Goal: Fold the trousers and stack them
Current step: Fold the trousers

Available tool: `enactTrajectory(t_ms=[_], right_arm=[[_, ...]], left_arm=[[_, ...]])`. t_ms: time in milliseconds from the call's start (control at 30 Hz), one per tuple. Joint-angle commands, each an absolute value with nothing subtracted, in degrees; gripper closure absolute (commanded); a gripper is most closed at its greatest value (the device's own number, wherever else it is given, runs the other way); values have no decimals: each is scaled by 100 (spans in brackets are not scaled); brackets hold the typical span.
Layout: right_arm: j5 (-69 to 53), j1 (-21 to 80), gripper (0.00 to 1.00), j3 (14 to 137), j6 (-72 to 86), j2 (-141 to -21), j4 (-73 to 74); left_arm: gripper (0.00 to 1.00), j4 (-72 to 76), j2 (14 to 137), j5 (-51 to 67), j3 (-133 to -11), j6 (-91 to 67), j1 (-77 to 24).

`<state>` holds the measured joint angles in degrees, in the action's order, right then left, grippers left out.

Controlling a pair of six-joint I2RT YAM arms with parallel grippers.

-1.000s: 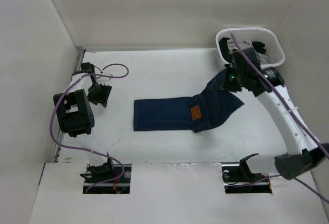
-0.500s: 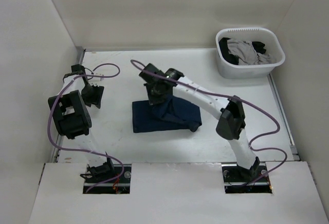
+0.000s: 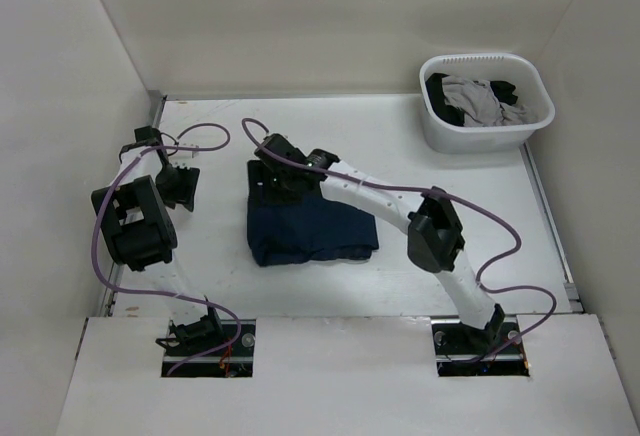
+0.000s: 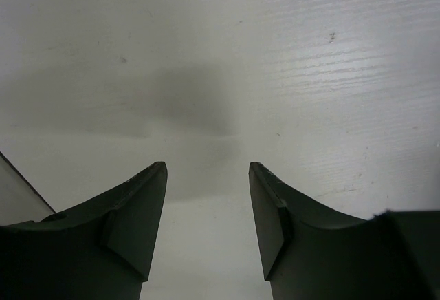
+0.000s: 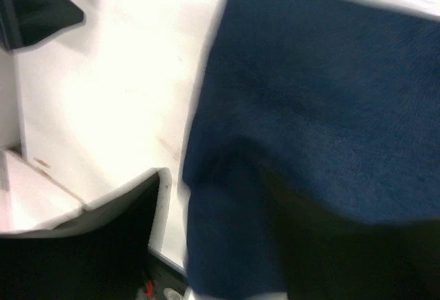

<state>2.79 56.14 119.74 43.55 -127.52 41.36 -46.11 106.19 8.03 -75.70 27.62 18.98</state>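
Observation:
The trousers (image 3: 312, 233), dark navy denim, lie folded into a short block in the middle of the white table. My right gripper (image 3: 272, 170) hovers over their far left corner. In the right wrist view the blue fabric of the trousers (image 5: 330, 73) fills most of the picture and runs between the spread fingers; the right gripper (image 5: 216, 176) is open, with blurred cloth lying loose in the gap. My left gripper (image 3: 183, 188) is off to the left of the trousers, apart from them. Its jaws, seen as the left gripper (image 4: 207, 169), stand open over bare table.
A white basket (image 3: 432, 116) at the far right corner holds a light grey garment (image 3: 482, 94) and a black one (image 3: 440, 91). Purple cables loop off both arms. White walls close in the table on the left, back and right.
My right arm swept from beside the basket to the left, carrying the waist end over the legs. The trousers are now a shorter folded block, and the right jaws have opened. The left arm barely moved.

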Motion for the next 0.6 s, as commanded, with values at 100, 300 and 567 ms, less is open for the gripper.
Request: enactTrajectory(t_ms=[100,300,567], right_arm=[[-1098,5603,0,11192,3886,-11922,2331],[43,4559,0,7940,4306,-9407,2030],[-737,2852,0,5645,4236,-9000,1610]], left_arm=[[50,-4562,10521,940,-7497,2707,1991],[50,-4693,10222,1282,-7436,2672,1877],[48,-4931,9888,2838,-7726,1917,595]])
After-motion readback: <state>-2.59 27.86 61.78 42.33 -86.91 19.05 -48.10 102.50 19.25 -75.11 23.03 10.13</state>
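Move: The folded trousers lie below the right hand, which is over their far left corner: their middle is about 11 cm to its right, 6 cm back and 12 cm down. The white basket stands roughly 53 cm to the right of that hand and 23 cm farther out, some 6 cm lower. From the left hand, the trousers' middle lies around 29 cm to the right, 5 cm back and 6 cm below. Rightward in a quick sweep of about 27 cm, after a slight draw back, the right hand leaves the far left corner of the trousers, passes over them towards their far right corner and ends a little farther forward. Its part-open fingers spread wide, freeing the cloth, while the hand turns some 25 degrees clockwise. Late on, the left hand, half open and empty, starts right towards the trousers' left edge, rising slightly. ##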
